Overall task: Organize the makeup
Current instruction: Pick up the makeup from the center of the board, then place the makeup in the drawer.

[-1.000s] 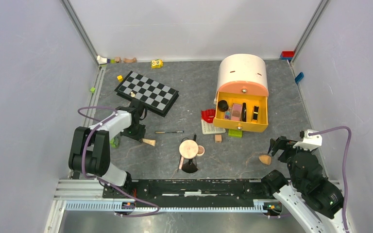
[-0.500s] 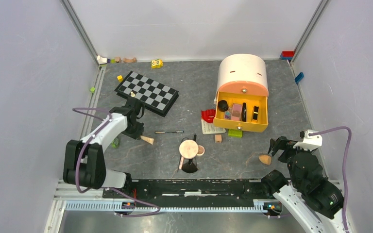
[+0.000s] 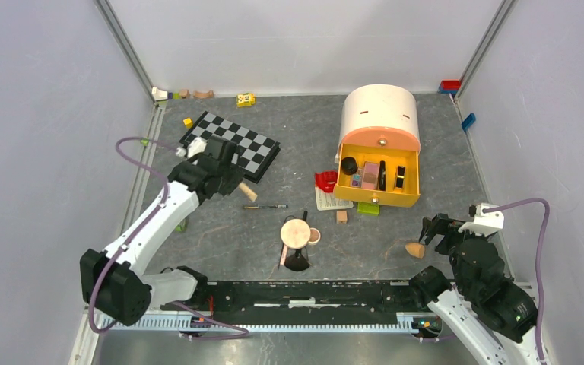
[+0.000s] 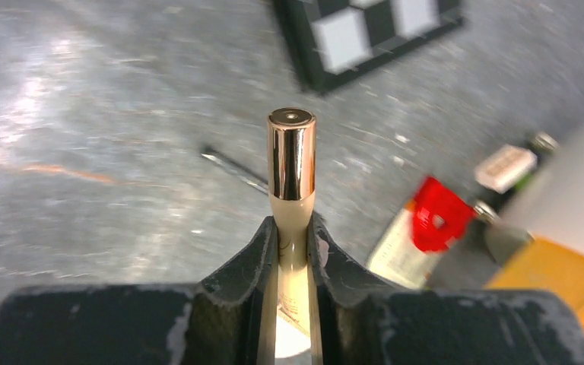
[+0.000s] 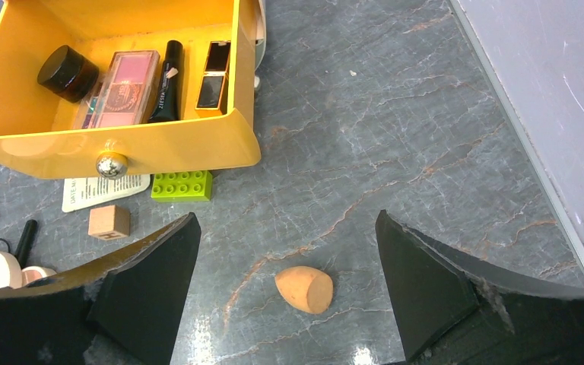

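Observation:
My left gripper [image 4: 293, 226] is shut on a cream-pink makeup stick [image 4: 291, 156] with a shiny rose-gold cap, held off the table beside the chessboard; in the top view the stick [image 3: 248, 192] juts from the gripper [image 3: 235, 185]. My right gripper [image 5: 287, 217] stands open above an orange teardrop sponge [image 5: 305, 289], which lies on the table between the fingers without touching them [image 3: 414, 249]. The open yellow drawer [image 5: 122, 144] holds a black jar [image 5: 68, 73], a pink palette [image 5: 124, 87], a black tube [image 5: 168, 80] and a black-gold tube [image 5: 214, 77]. A thin brush [image 3: 265, 206], a round peach compact [image 3: 296, 232] and a black brush [image 3: 297, 260] lie mid-table.
A chessboard [image 3: 232, 144] lies at the back left. The white domed cabinet [image 3: 380, 110] stands behind the drawer. A red curved piece [image 3: 325, 181], a printed card [image 3: 327, 200], a green block [image 3: 368, 208] and a wooden block [image 3: 341, 217] lie by the drawer's front.
My left arm has stretched out and risen, carrying the stick from the table up and to the right, toward the chessboard's near corner. The right arm has not moved.

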`<state>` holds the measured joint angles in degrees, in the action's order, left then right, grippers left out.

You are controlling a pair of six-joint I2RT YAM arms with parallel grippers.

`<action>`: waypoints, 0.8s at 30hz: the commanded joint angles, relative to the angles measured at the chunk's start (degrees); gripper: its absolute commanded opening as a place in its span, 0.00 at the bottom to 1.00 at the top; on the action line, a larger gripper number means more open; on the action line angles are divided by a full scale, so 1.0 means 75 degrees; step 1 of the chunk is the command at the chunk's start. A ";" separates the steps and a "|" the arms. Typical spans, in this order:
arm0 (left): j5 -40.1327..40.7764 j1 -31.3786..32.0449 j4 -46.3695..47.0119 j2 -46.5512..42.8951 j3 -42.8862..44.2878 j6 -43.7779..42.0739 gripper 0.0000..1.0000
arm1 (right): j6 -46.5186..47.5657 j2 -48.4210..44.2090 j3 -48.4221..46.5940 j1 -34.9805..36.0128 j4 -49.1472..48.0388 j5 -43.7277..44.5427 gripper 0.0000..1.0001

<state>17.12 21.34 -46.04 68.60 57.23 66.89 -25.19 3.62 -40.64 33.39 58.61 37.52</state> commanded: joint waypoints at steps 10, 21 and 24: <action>0.0720 0.3113 0.0975 0.2524 0.3380 -0.0715 0.02 | -0.0011 -0.0144 0.0017 0.0048 -0.0212 0.0076 0.92; 0.0607 0.3959 0.1362 0.3746 0.5137 -0.1396 0.03 | -0.0026 -0.0147 0.0017 0.0048 -0.0212 0.0085 0.92; 0.0372 0.4063 0.1474 0.4023 0.5505 -0.1595 0.03 | -0.0025 -0.0144 0.0017 0.0047 -0.0213 0.0085 0.92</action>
<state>20.47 50.74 -38.30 96.75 93.43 59.59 -25.23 2.98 -40.58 33.39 58.30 37.52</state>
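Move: The makeup tube is already pinched in the left hand; the open yellow drawer it is taken to has its middle about 39 cm to the right, 5 cm ahead and 6 cm below. The red toy lies on the table some 26 cm right, 7 cm ahead; the black pencil 8 cm right, straight level with the hand; both are about 14 cm down. From the idle right hand, the drawer is some 18 cm ahead, 11 cm left and 12 cm below. The makeup tube, still gripped with its gold cap sticking out beyond the fingers, is carried by the left hand some 25 cm to the right towards the open yellow drawer, climbing about 9 cm on the way, mostly early and again at the end. The hand swings fast at first, then slows, turning about 30 degrees clockwise and tipping its fingers somewhat upward. ##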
